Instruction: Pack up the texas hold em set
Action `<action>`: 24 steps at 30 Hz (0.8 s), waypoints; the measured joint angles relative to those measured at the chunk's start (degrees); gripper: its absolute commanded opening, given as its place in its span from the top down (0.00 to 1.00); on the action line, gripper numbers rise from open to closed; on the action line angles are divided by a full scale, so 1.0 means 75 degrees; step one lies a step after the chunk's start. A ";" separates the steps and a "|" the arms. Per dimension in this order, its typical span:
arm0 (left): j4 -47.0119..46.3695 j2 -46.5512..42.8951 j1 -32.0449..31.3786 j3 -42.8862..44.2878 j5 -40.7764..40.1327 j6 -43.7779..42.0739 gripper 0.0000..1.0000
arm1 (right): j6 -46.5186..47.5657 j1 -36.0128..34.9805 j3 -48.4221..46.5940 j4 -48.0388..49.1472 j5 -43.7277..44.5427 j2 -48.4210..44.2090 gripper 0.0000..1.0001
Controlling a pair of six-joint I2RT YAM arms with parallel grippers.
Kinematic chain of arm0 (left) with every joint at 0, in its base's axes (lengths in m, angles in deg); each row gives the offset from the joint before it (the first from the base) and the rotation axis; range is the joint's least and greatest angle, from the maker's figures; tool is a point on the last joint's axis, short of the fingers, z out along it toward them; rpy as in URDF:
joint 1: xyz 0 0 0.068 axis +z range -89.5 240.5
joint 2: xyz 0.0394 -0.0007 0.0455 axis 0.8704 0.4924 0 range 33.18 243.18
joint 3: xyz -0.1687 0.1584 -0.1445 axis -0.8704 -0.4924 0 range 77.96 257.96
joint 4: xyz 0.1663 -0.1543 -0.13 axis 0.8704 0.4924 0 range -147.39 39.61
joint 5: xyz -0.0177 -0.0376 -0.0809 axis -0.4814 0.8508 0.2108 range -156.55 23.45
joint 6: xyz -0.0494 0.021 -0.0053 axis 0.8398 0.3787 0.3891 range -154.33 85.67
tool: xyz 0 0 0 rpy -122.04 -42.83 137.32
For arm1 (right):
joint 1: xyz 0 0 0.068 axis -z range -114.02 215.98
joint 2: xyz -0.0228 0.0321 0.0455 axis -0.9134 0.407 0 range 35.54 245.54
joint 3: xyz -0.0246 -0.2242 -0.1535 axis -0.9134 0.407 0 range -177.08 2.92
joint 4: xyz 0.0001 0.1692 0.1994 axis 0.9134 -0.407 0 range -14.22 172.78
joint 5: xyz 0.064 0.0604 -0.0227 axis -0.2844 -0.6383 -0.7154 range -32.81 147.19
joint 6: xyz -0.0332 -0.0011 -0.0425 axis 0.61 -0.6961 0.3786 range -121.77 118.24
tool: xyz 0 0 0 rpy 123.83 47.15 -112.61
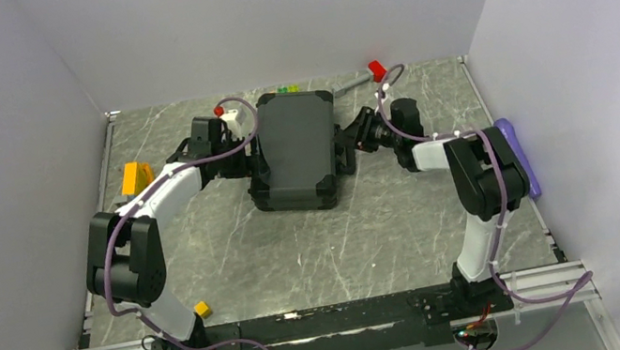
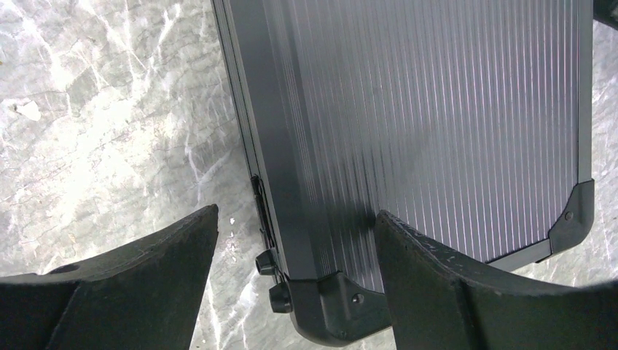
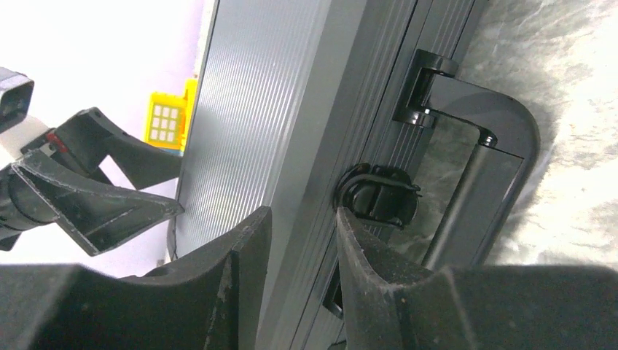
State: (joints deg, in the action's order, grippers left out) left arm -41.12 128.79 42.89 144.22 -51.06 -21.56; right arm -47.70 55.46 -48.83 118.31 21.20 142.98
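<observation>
The texas hold em set shows only as its black ribbed briefcase (image 1: 292, 149), lying shut and flat in the middle of the table. My left gripper (image 1: 244, 134) is at the case's near left corner. In the left wrist view that gripper (image 2: 297, 213) is open, one finger over the lid (image 2: 437, 109), the other over bare table. My right gripper (image 1: 350, 142) is at the case's right side. In the right wrist view its jaws (image 3: 302, 211) stand apart astride the lid's rim, beside a latch (image 3: 379, 193) and the handle (image 3: 474, 182). Chips, cards and markers are hidden.
An orange-yellow block (image 1: 135, 177) lies left of the case, and a small yellow cube (image 1: 202, 309) sits near the left arm's base. A purple cylinder (image 1: 517, 155) lies along the right wall. A red-tipped tool (image 1: 377, 69) and small green pieces (image 1: 287, 89) sit at the back.
</observation>
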 measured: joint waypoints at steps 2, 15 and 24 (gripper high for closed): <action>-0.0009 0.0000 -0.0012 0.0000 -0.0047 -0.0003 0.18 | 0.0239 -0.0012 0.0000 -0.0391 0.0213 -0.0286 0.61; -0.0012 -0.0090 -0.0157 0.0000 -0.0437 -0.0181 0.18 | 0.1364 -0.0009 -0.0134 -0.1920 0.1335 -0.0530 0.87; -0.0009 -0.0090 -0.0233 0.0017 -0.0507 -0.0213 0.18 | 0.1792 -0.0271 -0.0740 -0.2474 0.1597 -0.0184 0.88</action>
State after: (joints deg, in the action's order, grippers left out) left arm -41.18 128.12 41.15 144.35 -54.86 -23.15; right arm -34.26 53.43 -54.38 99.76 33.18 141.60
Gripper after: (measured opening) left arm 0.818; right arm 0.128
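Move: The black latch on the case's right side is about 3 cm below my right fingertips, 2 cm to their left and 1 cm farther out. The carry handle around it hangs some 5 cm below that hand, level with it sideways and 1 cm ahead; the closed case's middle is roughly 11 cm left, 4 cm down and level fore-and-aft. From my left hand, at the lid's left edge, the latch is about 17 cm right, 2 cm ahead and 4 cm lower. I back my right hand about 3 cm to the right off the latch, rising a touch, then drop it nearly 4 cm while closing the half-open fingers almost shut and tipping them some 15 degrees further down. I then ease about 1 cm left and slightly forward, with the closed tips in front of the latch. My left hand stays put, keeping one finger on the lid. ##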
